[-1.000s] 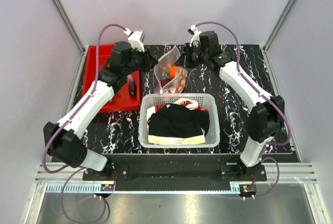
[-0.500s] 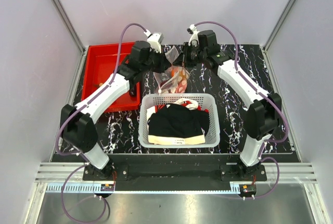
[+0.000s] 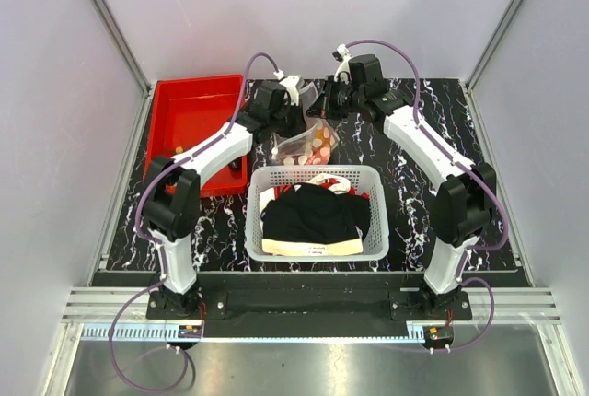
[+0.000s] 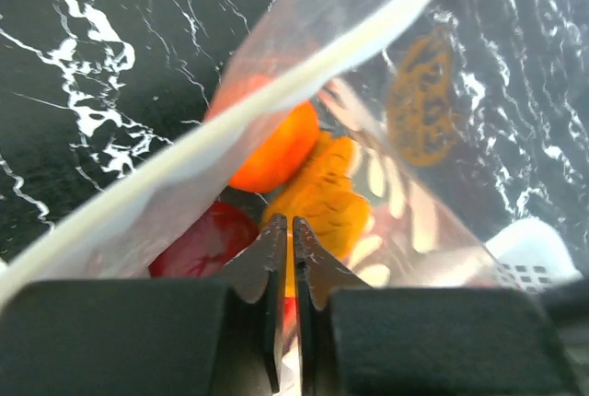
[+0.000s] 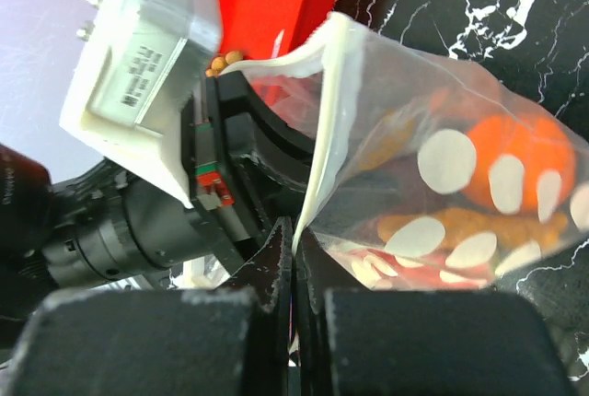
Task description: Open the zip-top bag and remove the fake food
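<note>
The zip-top bag (image 3: 309, 145) hangs between both grippers just beyond the white basket. Its clear film holds the fake food: an orange fruit (image 4: 276, 152), a dark red fruit (image 4: 207, 244) and a yellow-orange piece (image 4: 329, 201). My right gripper (image 5: 294, 230) is shut on the white zip strip (image 5: 329, 120) at the bag's mouth. My left gripper (image 4: 292, 227) faces it from the left, its jaws almost shut inside the bag's open mouth. In the top view the two grippers, left (image 3: 293, 118) and right (image 3: 322, 109), nearly meet.
A red bin (image 3: 189, 115) stands at the back left with a few small tan balls (image 3: 180, 150) in it. The white mesh basket (image 3: 317, 171) with black and white clothes sits right in front of the bag. Grey walls close off three sides.
The left arm swung right from over the red bin to the bag and its jaws closed inside the bag's open mouth. The right gripper kept its hold; the bag shifted slightly lower.
</note>
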`<state>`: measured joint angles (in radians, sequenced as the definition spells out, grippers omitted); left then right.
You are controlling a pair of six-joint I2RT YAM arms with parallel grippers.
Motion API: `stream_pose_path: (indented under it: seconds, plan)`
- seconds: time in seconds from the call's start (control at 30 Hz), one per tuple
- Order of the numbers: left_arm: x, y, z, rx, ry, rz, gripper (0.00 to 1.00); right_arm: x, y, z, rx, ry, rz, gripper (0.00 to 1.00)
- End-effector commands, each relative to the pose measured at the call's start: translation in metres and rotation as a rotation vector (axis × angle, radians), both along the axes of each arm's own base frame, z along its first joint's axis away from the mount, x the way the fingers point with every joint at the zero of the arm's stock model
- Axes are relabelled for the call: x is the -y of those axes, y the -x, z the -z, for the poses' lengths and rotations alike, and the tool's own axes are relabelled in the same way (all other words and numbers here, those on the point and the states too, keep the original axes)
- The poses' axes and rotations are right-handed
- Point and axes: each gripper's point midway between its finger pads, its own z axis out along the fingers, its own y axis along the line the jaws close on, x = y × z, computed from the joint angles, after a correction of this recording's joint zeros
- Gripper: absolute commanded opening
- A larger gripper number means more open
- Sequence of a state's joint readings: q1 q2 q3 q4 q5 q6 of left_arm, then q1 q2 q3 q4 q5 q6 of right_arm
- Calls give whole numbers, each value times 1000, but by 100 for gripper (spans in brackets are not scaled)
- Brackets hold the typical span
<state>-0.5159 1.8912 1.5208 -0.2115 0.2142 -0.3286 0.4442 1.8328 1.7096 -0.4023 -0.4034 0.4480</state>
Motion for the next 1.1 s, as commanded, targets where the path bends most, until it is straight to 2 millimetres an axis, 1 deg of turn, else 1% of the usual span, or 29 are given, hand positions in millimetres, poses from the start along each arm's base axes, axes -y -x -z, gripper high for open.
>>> stream_pose_path:
  seconds: [0.0, 0.07, 0.1, 0.17, 0.2, 0.3, 0.37, 0.4, 0.43, 0.5, 0.57, 0.67, 0.73, 0.77, 0.83, 0.87, 0.93, 0.97, 1.03, 1.07]
  plan:
    - [15, -4, -24, 71, 47, 82, 14, 2, 1, -16, 46, -14, 22, 0]
    - [21, 1, -25, 94, 65, 136, 18, 4, 3, -13, 43, -5, 26, 0]
    - [22, 3, -23, 93, 71, 153, 23, 6, 2, -11, 43, 0, 30, 0]
    - [27, 8, -20, 87, 81, 199, 27, 10, 4, -8, 39, 6, 38, 0]
    - [29, 9, -17, 81, 81, 214, 31, 11, 5, -7, 36, 8, 39, 0]
    - [35, 15, -12, 61, 101, 266, 36, 16, 7, -1, 28, 16, 45, 0]
    - [37, 14, -9, 50, 101, 271, 36, 19, 9, 4, 15, 19, 53, 0]
    - [38, 15, -2, 29, 99, 277, 36, 21, 8, 3, 17, 15, 57, 0]
    - [40, 16, -1, 21, 104, 285, 36, 23, 9, 4, 13, 14, 62, 0]
    - [43, 20, 8, -7, 110, 306, 34, 26, 8, 4, 12, 7, 73, 0]
    - [47, 24, 12, -15, 112, 327, 34, 27, 9, 0, 20, 2, 76, 0]
    - [46, 32, 21, -28, 97, 352, 38, 28, 9, -2, 21, -4, 78, 0]
    - [46, 35, 17, -8, 100, 373, 42, 28, 10, 0, 15, -5, 75, 0]
    - [44, 38, 20, -11, 96, 377, 43, 28, 10, -1, 16, -7, 74, 0]
    - [43, 40, 18, 7, 92, 391, 46, 29, 9, -1, 14, -9, 76, 0]
    - [42, 43, 16, 17, 92, 405, 49, 28, 10, 1, 9, -8, 74, 0]
    - [45, 48, 13, 28, 104, 438, 51, 29, 9, 0, 10, -10, 74, 0]
    - [45, 49, 9, 41, 103, 447, 54, 29, 9, -1, 12, -14, 74, 0]
    - [44, 54, 10, 42, 104, 462, 55, 29, 10, -1, 10, -16, 70, 0]
    - [43, 55, 8, 53, 103, 465, 56, 30, 9, -2, 11, -19, 72, 0]
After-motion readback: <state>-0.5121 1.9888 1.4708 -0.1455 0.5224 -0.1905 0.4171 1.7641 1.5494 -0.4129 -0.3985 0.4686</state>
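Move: The left fingers hang nearly shut at the bag's mouth; the yellow piece inside lies about 6 cm to their right, 2 cm ahead and 10 cm below. The orange lies about 4 cm right and 5 cm ahead of the left hand, the red piece some 3 cm ahead and 1 cm left, both at much the same depth; the basket's middle is about 21 cm back and 4 cm right. From the right hand, pinching the bag's rim, the yellow piece is about 3 cm ahead, 2 cm right and 18 cm below. The left hand works down into the bag towards the yellow piece, sinking about 5 cm, mostly in the later part, while it eases back and to the right by some 3 cm each, turns clockwise nearly 20 degrees and spreads its fingers from almost shut to about half open. The right hand keeps its shut pinch on the rim and takes it down about 3.5 cm, also a little to the right and back, so that the mouth comes down around the left gripper. ##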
